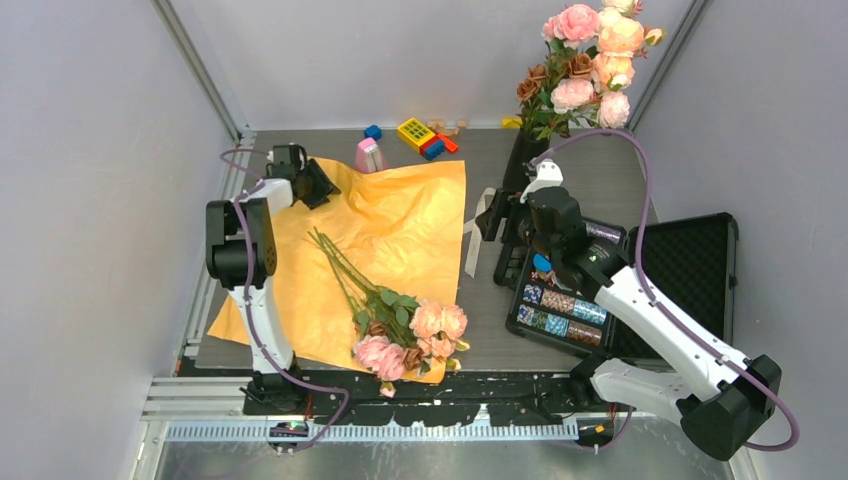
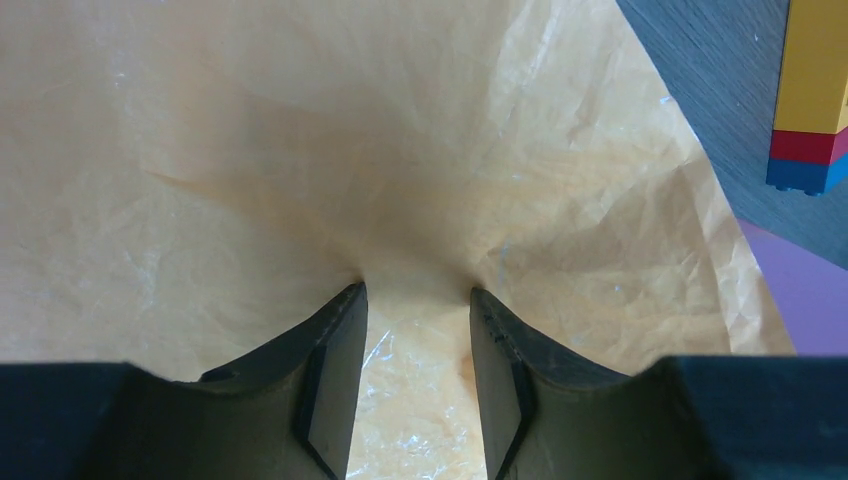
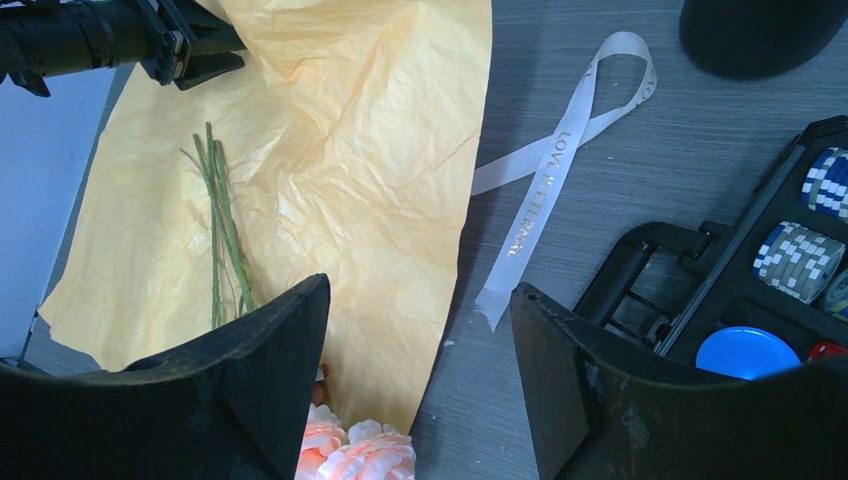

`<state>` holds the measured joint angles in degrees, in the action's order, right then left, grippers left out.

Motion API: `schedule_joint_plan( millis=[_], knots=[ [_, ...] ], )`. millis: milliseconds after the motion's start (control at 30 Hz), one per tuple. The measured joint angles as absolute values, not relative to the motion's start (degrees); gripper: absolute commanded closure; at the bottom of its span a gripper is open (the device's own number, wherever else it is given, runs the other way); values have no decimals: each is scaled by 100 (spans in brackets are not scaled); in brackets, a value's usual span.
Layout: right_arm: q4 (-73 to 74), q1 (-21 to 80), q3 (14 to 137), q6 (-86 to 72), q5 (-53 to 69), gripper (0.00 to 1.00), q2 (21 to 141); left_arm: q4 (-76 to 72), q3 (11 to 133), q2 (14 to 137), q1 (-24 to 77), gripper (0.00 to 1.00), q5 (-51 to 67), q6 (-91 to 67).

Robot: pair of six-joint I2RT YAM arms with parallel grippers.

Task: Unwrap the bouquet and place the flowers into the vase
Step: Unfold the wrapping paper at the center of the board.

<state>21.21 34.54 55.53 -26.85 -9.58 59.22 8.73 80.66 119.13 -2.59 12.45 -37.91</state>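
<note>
The orange paper (image 1: 405, 215) lies spread flat on the table, with the flowers (image 1: 395, 320) on it, stems pointing back and pink and peach heads near the front edge. My left gripper (image 1: 320, 185) is at the paper's far left corner. In the left wrist view the paper (image 2: 300, 150) puckers around its fingertips, and the left gripper (image 2: 415, 290) has its jaws partly apart. My right gripper (image 1: 497, 225) hovers open and empty over the paper's right edge beside the loose cream ribbon (image 3: 555, 170). The black vase (image 1: 522, 160) stands behind it, with roses in it.
An open black case (image 1: 690, 265) holding poker chips (image 1: 558, 305) lies at the right, close to my right arm. A pink metronome (image 1: 370, 155) and toy blocks (image 1: 425, 137) sit at the back. Grey walls enclose the table on three sides.
</note>
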Motion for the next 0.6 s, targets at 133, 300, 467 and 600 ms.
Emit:
schedule_joint_plan(
  millis=[133,300,467,600],
  knots=[
    [2058,3454,5535,-2720,-884,28,6058,864,8088,11937,-259,56,1260,-3754],
    [2056,3454,5527,-2740,-821,28,6143,893,8123,11937,-259,45,1264,-3684],
    [2051,3454,5507,-2733,-753,28,6143,1094,8134,11716,-257,27,1210,-3555],
    [2049,3454,5413,-2685,-578,26,6141,1450,8134,11061,-257,22,1039,-3413]
  ],
)
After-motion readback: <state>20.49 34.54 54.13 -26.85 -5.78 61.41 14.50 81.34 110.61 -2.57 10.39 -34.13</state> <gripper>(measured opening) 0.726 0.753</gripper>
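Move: The left fingertips are down at the wrapping paper's far-left part; the paper's middle lies about 16 cm back and 9 cm right, 2 cm lower. The pink metronome is some 13 cm right and 3 cm ahead, the toy blocks 25 cm right and 15 cm ahead; the bouquet's middle lies about 29 cm back and 17 cm right. From the right hand, the paper's middle is about 33 cm left, 7 cm ahead and 22 cm below. After holding at the wrapping paper, the left hand opens its fingers wider and lifts off about 6 cm. ##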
